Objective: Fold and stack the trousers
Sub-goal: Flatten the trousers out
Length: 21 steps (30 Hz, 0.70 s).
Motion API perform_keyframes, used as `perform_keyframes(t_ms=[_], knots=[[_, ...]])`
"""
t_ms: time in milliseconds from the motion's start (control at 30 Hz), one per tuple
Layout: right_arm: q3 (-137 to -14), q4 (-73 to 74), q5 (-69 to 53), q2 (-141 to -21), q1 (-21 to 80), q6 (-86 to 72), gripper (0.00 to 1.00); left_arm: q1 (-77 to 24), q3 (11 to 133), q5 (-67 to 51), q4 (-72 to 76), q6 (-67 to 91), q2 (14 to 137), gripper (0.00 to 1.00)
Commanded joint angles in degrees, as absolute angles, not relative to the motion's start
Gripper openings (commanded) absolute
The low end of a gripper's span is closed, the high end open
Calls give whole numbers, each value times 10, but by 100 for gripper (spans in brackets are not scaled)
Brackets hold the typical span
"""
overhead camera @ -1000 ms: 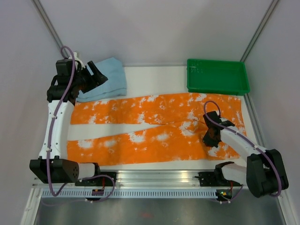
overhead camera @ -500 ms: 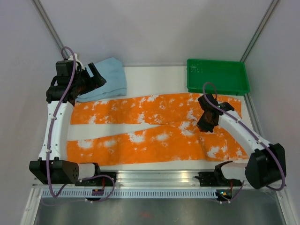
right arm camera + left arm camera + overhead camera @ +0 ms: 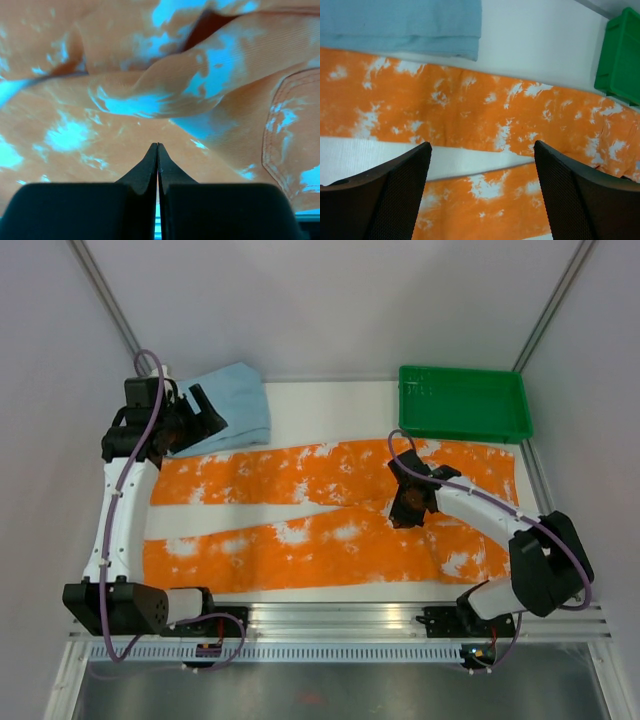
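The orange trousers (image 3: 300, 475) with white blotches lie spread flat across the table, legs pointing left and waist at the right. My left gripper (image 3: 205, 412) hovers open over the far left end, above the upper leg (image 3: 470, 110); its fingers (image 3: 395, 195) hold nothing. My right gripper (image 3: 403, 512) is shut and rests low on the cloth near where the legs meet. In the right wrist view the closed tips (image 3: 157, 146) point at a raised fold of trousers fabric (image 3: 150, 95), with nothing pinched between them.
A folded light blue cloth (image 3: 235, 405) lies at the back left, just beyond the upper leg, and shows in the left wrist view (image 3: 400, 22). A green tray (image 3: 463, 405) stands empty at the back right (image 3: 622, 55). White tabletop (image 3: 330, 410) shows between them.
The right arm has swept leftward over the trousers, from the waist area to the crotch, still shut. The left gripper has barely shifted and stands a little wider.
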<state>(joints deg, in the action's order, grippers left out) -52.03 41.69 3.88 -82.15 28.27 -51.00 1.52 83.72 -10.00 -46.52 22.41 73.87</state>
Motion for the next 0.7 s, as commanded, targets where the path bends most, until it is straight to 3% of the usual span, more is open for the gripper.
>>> perform_keyframes(t_ms=[0,67,133,167,267,300,367,400,667], knots=[[-499,400,41,-847,308,-459,0,16,813,-43,-527,312,715,87],[-484,376,37,-863,322,-431,0,16,755,-52,-522,393,685,82],[-464,344,37,-881,356,-411,0,16,684,-88,-491,458,657,63],[-464,334,38,-881,356,-411,0,16,669,-88,-490,470,657,63],[-440,300,37,-920,402,-389,0,16,635,-94,-504,488,671,38],[-439,294,37,-926,413,-384,0,16,628,-74,-531,495,673,22],[-438,284,33,-942,443,-381,0,17,617,-42,-560,532,672,6],[-438,277,28,-944,452,-380,0,16,603,-34,-571,547,668,2],[-449,190,-54,-962,496,-383,0,16,493,17,-579,700,644,2]])
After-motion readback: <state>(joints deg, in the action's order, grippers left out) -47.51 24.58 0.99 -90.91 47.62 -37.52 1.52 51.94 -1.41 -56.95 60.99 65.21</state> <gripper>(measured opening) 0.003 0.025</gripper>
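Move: The near leg's upper part lies some 4 cm back, 2 cm left and 5 cm below the shut right fingers; the crotch ruck is about 4 cm ahead, 1 cm left, and the inner end of the gap between the legs roughly 15 cm left and 4 cm ahead. For the open, high left hand, the near leg's lower part is around 19 cm straight back, 28 cm down. The far leg lies right under that hand, the blue cloth about 16 cm ahead and 4 cm left. The near leg's upper part is met from above by the shut right fingertips, which come down about 5 cm and slightly back, then drag it level to the left, the hand turning counter-clockwise some 30 degrees. Meanwhile the left hand drops about 18 cm and draws back 12 towards that leg's lower part, shutting its fingers and tipping them downward, still clear of the cloth. ##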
